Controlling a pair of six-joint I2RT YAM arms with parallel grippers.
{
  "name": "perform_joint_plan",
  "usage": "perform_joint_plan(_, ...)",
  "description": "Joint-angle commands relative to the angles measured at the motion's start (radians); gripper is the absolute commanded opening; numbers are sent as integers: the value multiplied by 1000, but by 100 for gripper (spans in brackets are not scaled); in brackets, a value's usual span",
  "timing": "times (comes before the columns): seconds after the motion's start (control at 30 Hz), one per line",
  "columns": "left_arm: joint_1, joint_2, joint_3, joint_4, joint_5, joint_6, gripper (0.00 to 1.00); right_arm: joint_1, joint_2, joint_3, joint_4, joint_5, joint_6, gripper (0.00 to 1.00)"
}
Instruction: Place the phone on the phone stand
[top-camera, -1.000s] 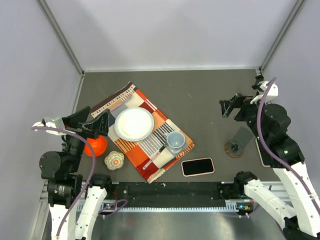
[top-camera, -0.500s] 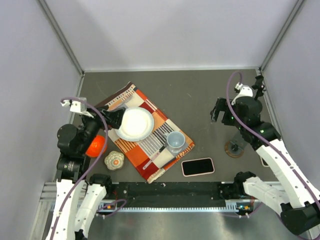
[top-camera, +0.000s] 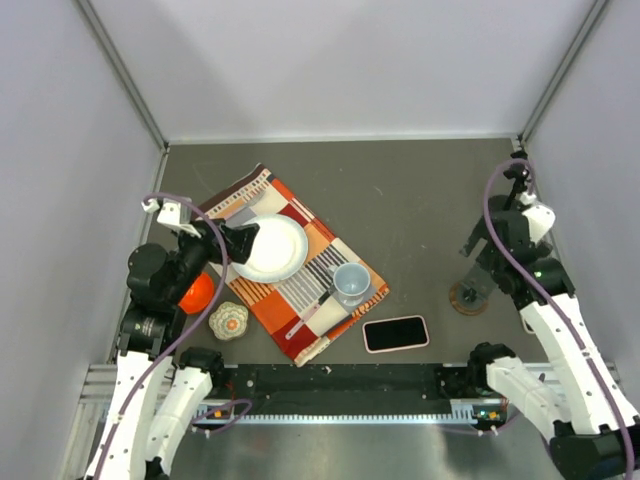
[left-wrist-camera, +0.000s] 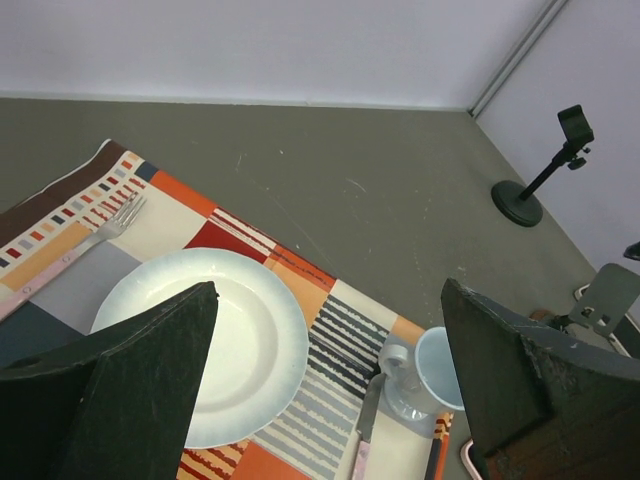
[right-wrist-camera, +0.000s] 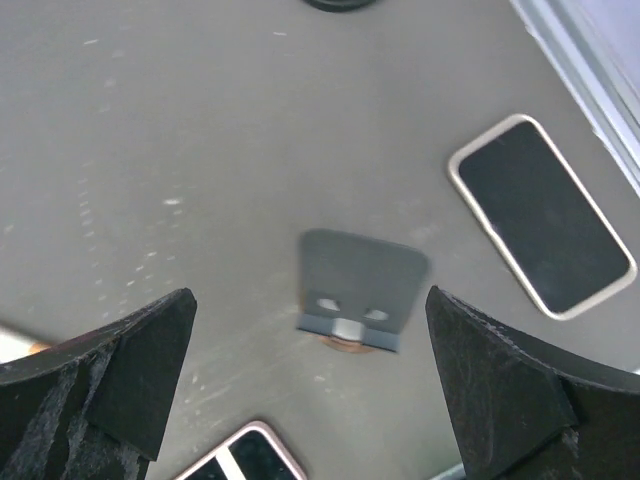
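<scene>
A black phone with a pink rim (top-camera: 395, 333) lies flat near the table's front, right of the placemat; its corner shows in the right wrist view (right-wrist-camera: 245, 455). The phone stand (top-camera: 472, 288), a grey tilted plate on a round brown base, stands right of it and is empty (right-wrist-camera: 361, 289). A second phone with a pale rim (right-wrist-camera: 541, 244) lies flat right of the stand. My right gripper (right-wrist-camera: 310, 390) is open and empty, hovering above the stand (top-camera: 478, 255). My left gripper (top-camera: 235, 240) is open and empty above the white plate (left-wrist-camera: 330, 400).
A striped orange placemat (top-camera: 300, 300) holds a white plate (top-camera: 267, 248), a blue-grey cup (top-camera: 350, 281), a knife (left-wrist-camera: 365, 425) and a fork (left-wrist-camera: 105, 228). An orange bowl (top-camera: 196, 292) and a round patterned object (top-camera: 228, 320) sit front left. A small black tripod (left-wrist-camera: 540, 180) stands back right.
My left gripper has moved right, from beside the orange bowl to above the plate. My right arm has swung from pointing left to above the phone stand. The phones have not moved.
</scene>
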Motion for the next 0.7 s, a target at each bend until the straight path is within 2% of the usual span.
perform_joint_plan(0.0, -22, -7, -9, 24, -38, 48, 99, -139, -50, -28, -98, 53, 125, 99)
perform_joint_plan(0.13, -38, -16, -12, 8, -70, 79, 99, -149, -50, -39, -130, 111, 189, 99)
perform_joint_plan(0.3, -55, -26, -24, 5, -102, 90, 99, -147, 34, -60, -127, 90, 256, 99)
perform_joint_plan(0.47, -65, -33, -23, -10, -123, 106, 99, -147, 64, -118, -26, 35, 224, 99)
perform_joint_plan(0.67, -73, -37, -29, -10, -113, 102, 99, -147, 77, -181, 8, 45, 228, 98)
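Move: The cream-edged phone lies about 19 cm to my right hand's right, roughly level fore and aft and some 20 cm below. The wooden-based phone stand is only about 3 cm to that hand's right, with no forward offset. The pink-edged phone lies about 14 cm left and 8 cm back; the black stand is some 22 cm ahead and 12 cm right. From my left hand the cream-edged phone is nearly 69 cm right, level with it and far below. I finish my right hand's sweep with about 4 cm to the right and 3 cm back, turning the wrist some 20 degrees clockwise. Then I sink it close over the phone stand, nearing the cream-edged phone, for about 8 cm down in all, tipping the wide-open fingers further down. ##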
